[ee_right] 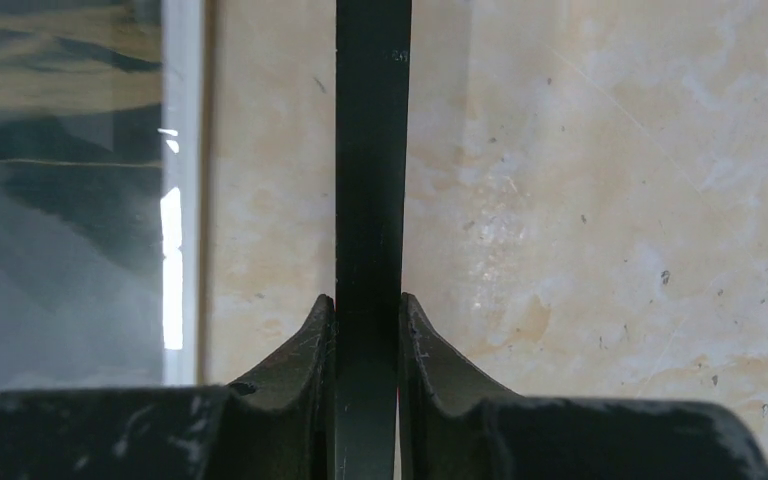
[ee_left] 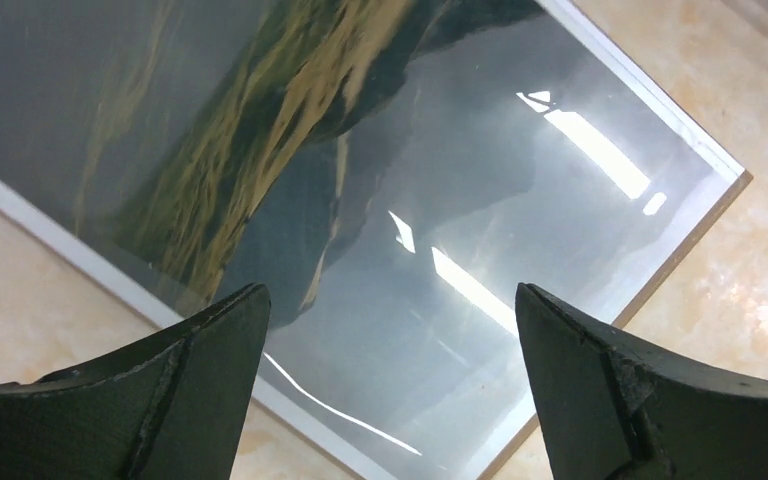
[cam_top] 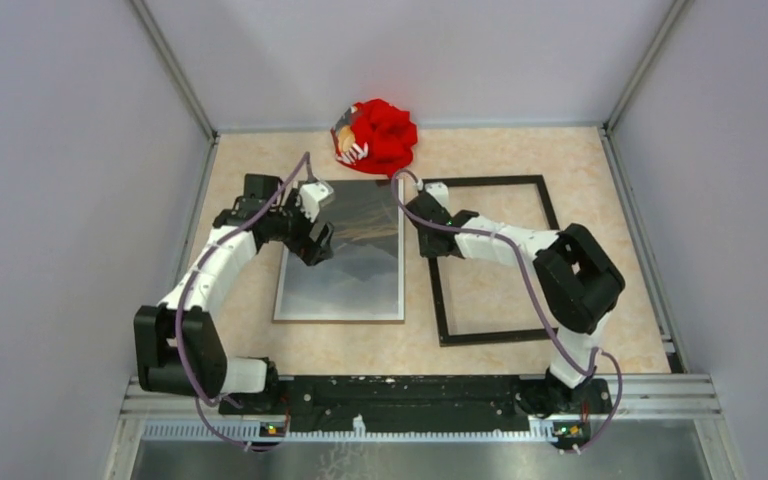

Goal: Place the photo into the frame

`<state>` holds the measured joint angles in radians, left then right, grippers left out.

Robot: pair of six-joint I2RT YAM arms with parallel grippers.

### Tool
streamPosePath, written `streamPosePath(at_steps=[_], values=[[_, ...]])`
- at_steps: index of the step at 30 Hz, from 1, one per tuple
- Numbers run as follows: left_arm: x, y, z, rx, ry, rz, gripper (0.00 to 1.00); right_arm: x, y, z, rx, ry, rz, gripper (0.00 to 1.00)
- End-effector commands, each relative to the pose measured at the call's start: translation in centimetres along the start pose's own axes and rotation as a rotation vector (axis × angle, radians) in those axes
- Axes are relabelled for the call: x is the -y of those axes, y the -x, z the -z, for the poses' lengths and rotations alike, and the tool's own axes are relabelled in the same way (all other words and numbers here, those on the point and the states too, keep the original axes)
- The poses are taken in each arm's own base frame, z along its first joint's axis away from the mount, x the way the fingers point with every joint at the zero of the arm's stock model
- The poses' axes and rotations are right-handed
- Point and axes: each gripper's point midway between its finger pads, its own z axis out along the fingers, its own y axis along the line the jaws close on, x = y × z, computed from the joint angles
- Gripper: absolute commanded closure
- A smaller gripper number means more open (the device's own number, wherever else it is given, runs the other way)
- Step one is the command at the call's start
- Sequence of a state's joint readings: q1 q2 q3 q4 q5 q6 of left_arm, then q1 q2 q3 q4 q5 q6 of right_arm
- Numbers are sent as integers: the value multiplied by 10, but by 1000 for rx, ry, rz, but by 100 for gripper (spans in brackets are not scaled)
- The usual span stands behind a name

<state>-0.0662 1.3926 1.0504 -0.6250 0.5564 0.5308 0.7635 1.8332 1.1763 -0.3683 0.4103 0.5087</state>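
Note:
The photo [cam_top: 345,275], a dark misty mountain print with a thin white edge, lies flat on the table left of centre. My left gripper [cam_top: 317,245] hovers over its upper left part, open, and nothing sits between its fingers; in the left wrist view the photo [ee_left: 440,170] fills the space beyond the left gripper [ee_left: 390,295]. The frame [cam_top: 495,181], thin and black, lies flat just right of the photo. My right gripper [cam_top: 426,207] is at the frame's left bar near its middle. In the right wrist view the right gripper [ee_right: 368,300] is shut on that black bar [ee_right: 372,150], both fingers pressed against it, with the photo [ee_right: 60,200] to the left.
A red cloth bundle [cam_top: 380,135] lies at the back of the table behind the photo. Grey walls enclose the table on the left, right and back. A narrow strip of bare tabletop [ee_right: 260,200] separates the photo's edge from the frame's bar.

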Motion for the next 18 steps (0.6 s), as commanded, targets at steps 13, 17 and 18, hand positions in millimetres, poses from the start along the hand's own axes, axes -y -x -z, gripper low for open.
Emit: streamPosePath(at_steps=[13, 17, 18], values=[[51, 77, 16, 292, -66, -68, 2, -90, 164, 193, 203, 620, -324, 100], [63, 90, 21, 331, -111, -34, 2, -95, 179, 222, 203, 792, -433, 100], [64, 93, 23, 338, -117, -29, 2, -97, 183, 226, 194, 838, -462, 100]])
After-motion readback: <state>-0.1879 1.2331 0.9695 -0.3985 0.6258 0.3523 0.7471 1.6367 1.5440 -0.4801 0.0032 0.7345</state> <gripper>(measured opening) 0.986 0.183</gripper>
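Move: The right hand already pinches the black frame by its left rail, the frame's middle about 14 cm to the right and 1 cm back. From this hand the photo, bound for the frame, lies some 19 cm left, level ahead and 3 cm lower; the red cloth lies roughly 27 cm ahead and 12 cm left. For the left hand, the photo's middle is about 5 cm right, 1 cm ahead and 12 cm below. Right hand, pinching still, lifts the rail some 20 cm and leftward, rolling 40 degrees; open left rises rightward. ##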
